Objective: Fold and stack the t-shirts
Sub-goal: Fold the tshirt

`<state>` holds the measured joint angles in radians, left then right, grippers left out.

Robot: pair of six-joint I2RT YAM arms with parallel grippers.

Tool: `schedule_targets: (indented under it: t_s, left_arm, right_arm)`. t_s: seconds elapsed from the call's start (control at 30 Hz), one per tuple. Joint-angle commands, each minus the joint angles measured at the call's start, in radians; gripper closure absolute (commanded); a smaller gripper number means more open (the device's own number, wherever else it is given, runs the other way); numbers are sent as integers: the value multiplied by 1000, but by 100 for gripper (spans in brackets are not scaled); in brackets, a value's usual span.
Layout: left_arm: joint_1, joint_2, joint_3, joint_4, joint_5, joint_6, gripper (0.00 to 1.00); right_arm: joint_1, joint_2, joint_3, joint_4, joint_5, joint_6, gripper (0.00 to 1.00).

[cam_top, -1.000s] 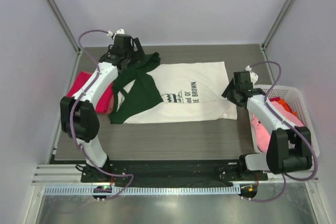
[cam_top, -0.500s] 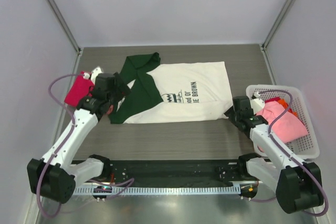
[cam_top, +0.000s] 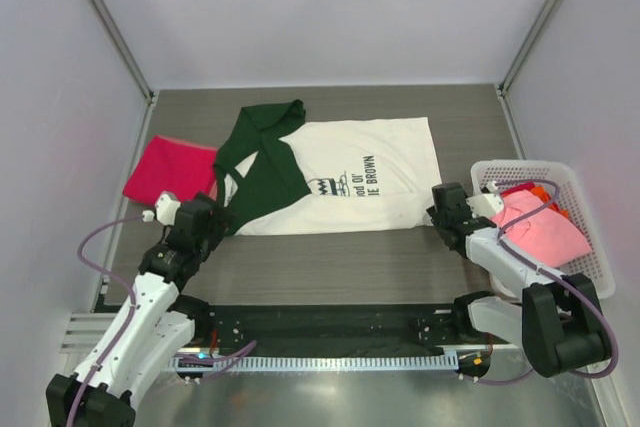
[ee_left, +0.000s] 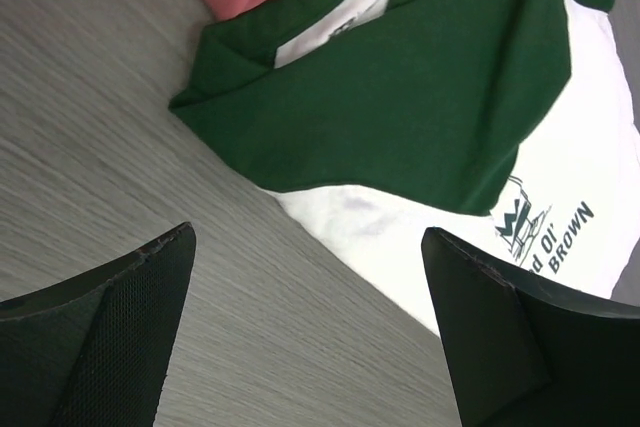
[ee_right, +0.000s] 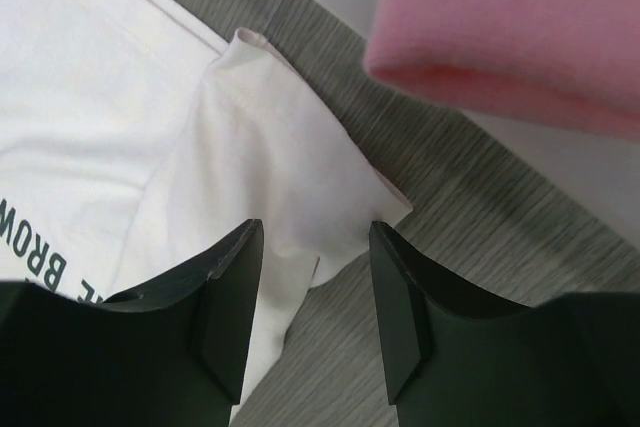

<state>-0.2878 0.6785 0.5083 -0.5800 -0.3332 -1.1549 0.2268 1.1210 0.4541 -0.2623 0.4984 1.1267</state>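
Observation:
The cream-white t-shirt [cam_top: 370,182] lies flat mid-table, lettering up, with its dark green sleeves [cam_top: 262,162] folded over its left part. A folded magenta-red shirt [cam_top: 170,169] lies to its left. A pink shirt [cam_top: 540,229] sits in the basket. My left gripper [cam_top: 207,219] is open and empty over bare table by the shirt's near-left corner; in the left wrist view [ee_left: 305,277] the green sleeve [ee_left: 400,117] is just ahead. My right gripper [cam_top: 441,209] is open, its jaws [ee_right: 312,257] astride the shirt's near-right corner [ee_right: 290,167], not closed on it.
The white lattice basket [cam_top: 530,164] stands at the right edge, close beside my right arm, with orange cloth behind the pink shirt. Grey walls enclose the table on three sides. The pink shirt [ee_right: 510,27] overhangs in the right wrist view.
Both arms have drawn back toward the near edge. The left gripper left the far-left corner and came down by the shirt's near-left corner. The right gripper lowered to the near-right corner.

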Motion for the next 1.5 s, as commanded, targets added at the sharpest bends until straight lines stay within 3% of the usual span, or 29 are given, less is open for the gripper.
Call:
schedule_targets:
  t_s: [0.0,0.33,0.5,0.87,1.07,1.17,1.2,1.3,1.47]
  left_arm:
    - [2,-39,-46,46,-52,-92,6]
    - [3,-33,-97,63,-64,-149,8]
    - [1,12,-119,91,-69,-164,11]
    - [1,102,-200,184,-104,-302,26]
    - [1,220,-249,332,-115,-379,36]
    - [1,292,-235,362,-131,-391,47]
    - [2,323,-235,391,-138,-393,63]
    - [1,343,-238,410,-151,-390,89]
    - [2,282,-263,382,-197,-393,96]
  right_arm:
    - [-11,54,-28,46,65,88,48]
    - [35,76,-9,18,87,96,53]
    - [83,50,69,-92,176,79,53]
    - [138,-32,87,-162,201,119,53]
    - [212,-75,80,-215,230,203,53]
    - [218,-79,72,-221,242,220,52]
    - [221,-76,70,-221,243,223,52]
    - [224,-53,67,-221,239,242,51]
    - [227,-14,54,-215,252,289,47]
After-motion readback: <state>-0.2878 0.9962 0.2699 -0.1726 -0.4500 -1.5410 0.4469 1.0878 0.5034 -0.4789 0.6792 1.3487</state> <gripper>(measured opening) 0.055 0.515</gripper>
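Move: The shirt's green near-left corner lies 2 cm ahead of my open left hand, roughly 1 cm to its left and 10 cm below. The folded red shirt is about 13 cm ahead and 9 cm left, the printed lettering some 13 cm ahead and 30 cm right. The white near-right corner is about 2 cm ahead of my right hand, 1 cm right and 3 cm below; from that hand the basket's pink shirt is roughly 17 cm right and 1 cm back. I sink my left hand about 9 cm onto the green near-left corner, easing forward roughly 3 cm near the bottom while it turns some 20 degrees counter-clockwise, and close its fingers from wide open to nearly shut, pinching the cloth edge. My right hand, still half open, dips a centimetre by the white corner, then rises and shifts about 2 cm back and left. ##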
